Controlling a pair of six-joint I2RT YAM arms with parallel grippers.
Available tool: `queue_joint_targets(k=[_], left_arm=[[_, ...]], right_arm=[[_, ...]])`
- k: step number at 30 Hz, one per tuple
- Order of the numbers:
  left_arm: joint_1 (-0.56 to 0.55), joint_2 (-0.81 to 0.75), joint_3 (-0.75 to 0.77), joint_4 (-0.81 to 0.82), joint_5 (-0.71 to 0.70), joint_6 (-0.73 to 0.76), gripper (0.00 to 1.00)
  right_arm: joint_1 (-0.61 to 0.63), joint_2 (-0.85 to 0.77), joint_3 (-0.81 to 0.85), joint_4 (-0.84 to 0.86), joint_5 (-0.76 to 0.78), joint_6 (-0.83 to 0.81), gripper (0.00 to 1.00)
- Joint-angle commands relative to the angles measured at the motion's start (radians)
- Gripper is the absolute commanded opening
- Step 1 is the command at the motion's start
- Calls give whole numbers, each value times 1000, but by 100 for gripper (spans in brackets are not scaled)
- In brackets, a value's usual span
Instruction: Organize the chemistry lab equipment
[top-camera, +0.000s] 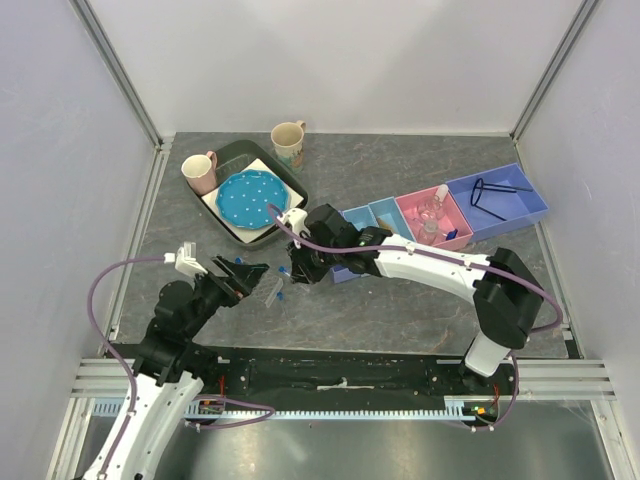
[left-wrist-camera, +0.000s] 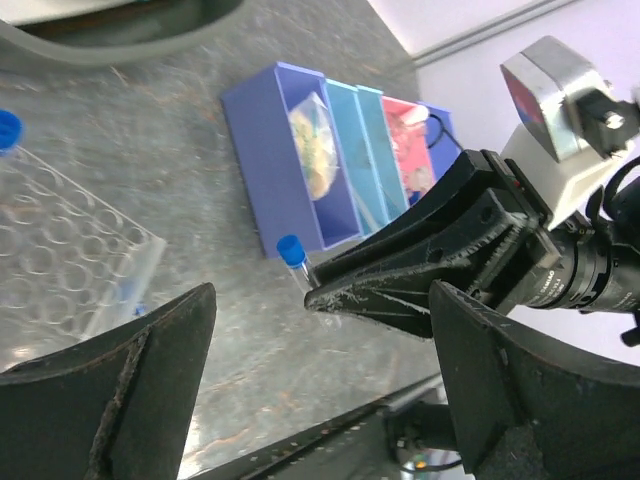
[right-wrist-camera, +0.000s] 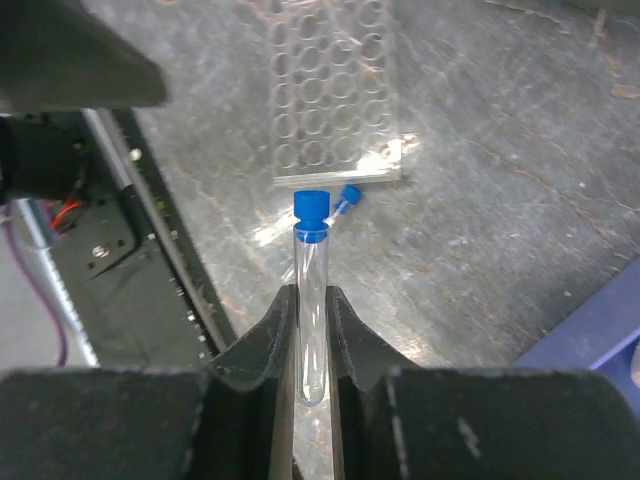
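My right gripper (right-wrist-camera: 312, 300) is shut on a blue-capped clear tube (right-wrist-camera: 312, 270), which points cap-first away from the fingers, well above the table. In the top view that gripper (top-camera: 297, 268) hovers beside a clear rack of round holes (top-camera: 272, 291). A second blue-capped tube (right-wrist-camera: 347, 200) lies against the rack's (right-wrist-camera: 335, 85) near edge. My left gripper (left-wrist-camera: 320, 400) stands open and holds nothing, close to the held tube (left-wrist-camera: 293, 255). A small clear flask (top-camera: 436, 203) sits in the pink bin, a black wire frame (top-camera: 497, 190) in the purple bin, and a whitish bag (left-wrist-camera: 312, 140) in another bin.
A row of purple, blue and pink bins (top-camera: 370, 214) runs along the right side of the table. At the back left, a dark tray (top-camera: 232, 156) carries a blue dotted plate (top-camera: 248, 196), with two mugs (top-camera: 199, 172) (top-camera: 288, 141) beside it.
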Motion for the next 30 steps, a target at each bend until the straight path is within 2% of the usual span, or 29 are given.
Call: queue_joint_targets(k=[1,5,9,13,16,26,30], left_arm=[[5,-2,-83,257,145,-267,89],[5,54,-158,397,214,-372,78],[5,100,-164,406,247,-381,72],[5,140,-176,408,270,-385,58],[5,168,-180,408,288,-382,52],[5,188,-186,375,346,-350,49],[5,177,-178,343,351,-324,42]], right_arm=[[-7,-52,-17,25,-190,-36,14],[-11,-62,-11,27,-258,-38,14],[-10,-64,0,25,-310,-38,14],[-10,-62,5,25,-322,-39,13],[-12,-61,3,25,-324,-39,13],[-12,-61,3,22,-313,-53,13],[-13,-59,2,24,-305,-58,13]])
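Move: The capped test tube is already pinched in the right hand; its middle is some 8 cm to the left hand's right, 4 cm ahead and 6 cm below. The open left gripper lies about 9 cm to the right hand's left, 4 cm back and 6 cm higher. On the table roughly 18 cm under the left hand, the clear rack lies 2 cm ahead and 3 cm left, and a loose tube straight to the right by 4 cm. Rightward about 5 cm and sinking nearly 3, the left hand closes in on the held tube's blue cap, rolling its left side down some 20 degrees, tipping down and swinging clockwise as its wide-open fingers narrow to about half around the cap. The right hand meanwhile draws the tube back about 4 cm and up 2, turning slightly counter-clockwise, then holds still with its pinch kept. ##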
